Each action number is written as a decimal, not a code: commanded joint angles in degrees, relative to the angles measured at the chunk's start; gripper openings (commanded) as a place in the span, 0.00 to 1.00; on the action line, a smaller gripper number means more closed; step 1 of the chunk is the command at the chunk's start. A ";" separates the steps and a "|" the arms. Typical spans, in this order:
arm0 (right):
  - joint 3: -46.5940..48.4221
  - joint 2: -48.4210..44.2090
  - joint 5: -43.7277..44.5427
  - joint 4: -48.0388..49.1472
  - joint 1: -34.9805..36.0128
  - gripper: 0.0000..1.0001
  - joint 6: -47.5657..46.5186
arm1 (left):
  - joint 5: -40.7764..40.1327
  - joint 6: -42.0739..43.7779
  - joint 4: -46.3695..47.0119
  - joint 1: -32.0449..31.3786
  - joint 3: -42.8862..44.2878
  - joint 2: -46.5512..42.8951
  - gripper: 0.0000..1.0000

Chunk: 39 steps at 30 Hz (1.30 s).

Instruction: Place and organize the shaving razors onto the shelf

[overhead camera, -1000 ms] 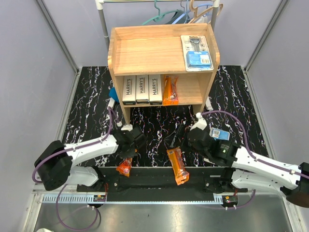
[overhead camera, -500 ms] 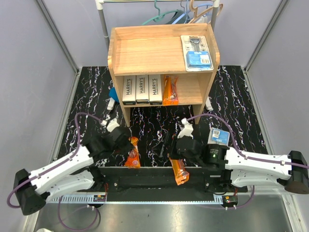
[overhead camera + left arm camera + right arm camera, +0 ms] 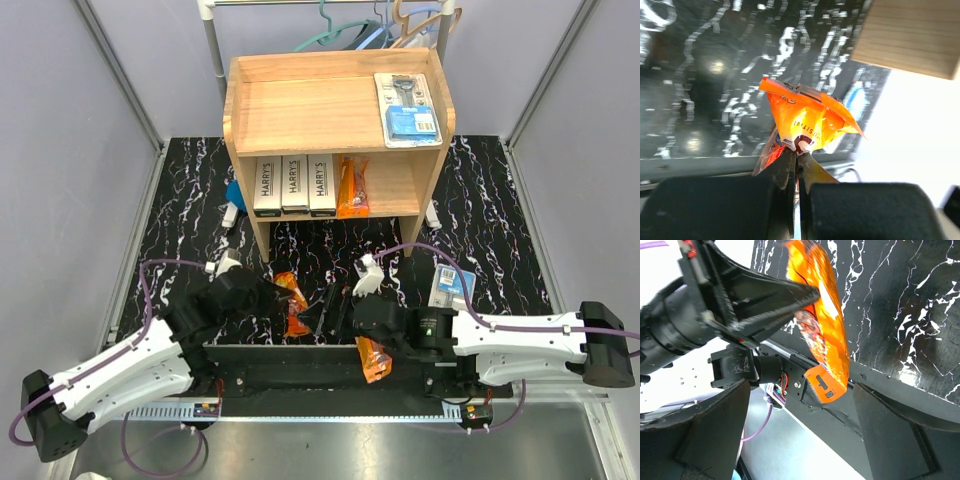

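Note:
My left gripper (image 3: 272,298) is shut on the end of a crumpled orange razor packet (image 3: 293,302), which hangs off the table (image 3: 180,230) in front of the shelf (image 3: 300,100). In the left wrist view that packet (image 3: 807,120) sticks out past my shut gripper (image 3: 799,161). My right gripper (image 3: 335,312) stands open over a second orange packet (image 3: 372,358) lying at the near edge; in the right wrist view the packet (image 3: 820,325) between and beyond my gripper (image 3: 802,390) is the one my left gripper holds. The shelf's lower tier holds three HARRY'S boxes (image 3: 294,184) and an orange packet (image 3: 352,188). A blister pack (image 3: 407,108) lies on top.
A second blue-card blister pack (image 3: 452,285) lies on the table behind the right arm. A metal clothes rail with hangers (image 3: 340,25) stands behind the shelf. The arms' black base rail (image 3: 300,365) runs along the near edge. The two grippers are close together.
My left gripper lifted the orange packet and carried it right, toward the shelf. My right arm swung left and nearer, coming over the second orange packet.

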 commanded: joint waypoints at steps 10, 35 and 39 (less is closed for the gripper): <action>-1.97 -0.26 5.52 1.52 1.03 0.84 3.83 | 2.06 -10.23 17.60 0.27 -5.43 -7.53 0.00; -3.46 -3.68 13.25 -3.31 1.03 0.43 5.94 | 11.91 -9.44 23.84 -0.17 -1.82 -2.26 0.00; -3.46 -3.42 12.90 -3.14 1.03 0.28 5.76 | 12.43 -9.70 24.72 -0.17 -1.82 -1.82 0.00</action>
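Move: The left hand still holds an orange razor pack by its upper part, clear of the table. The open right gripper is about 5 cm to this hand's right, 2 cm back and nearly level. From the right hand, the held pack's middle is about 5 cm left, 1 cm ahead and just lower; a second orange pack lies on the table about 10 cm right, 4 cm back and 13 cm below, and the blue blister pack roughly 26 cm right and 5 cm ahead, also on the table. Up first and then rightwards, about 5 cm each way, the left hand carries the pinched orange pack, rolling some 20 degrees so its left side dips and bringing the pack's lower end into the right gripper's gap. The right hand eases about 2.5 cm right and 2 cm forward, sinking slightly and turning a little clockwise, while its wide-open fingers close most of the way around that lower end. ##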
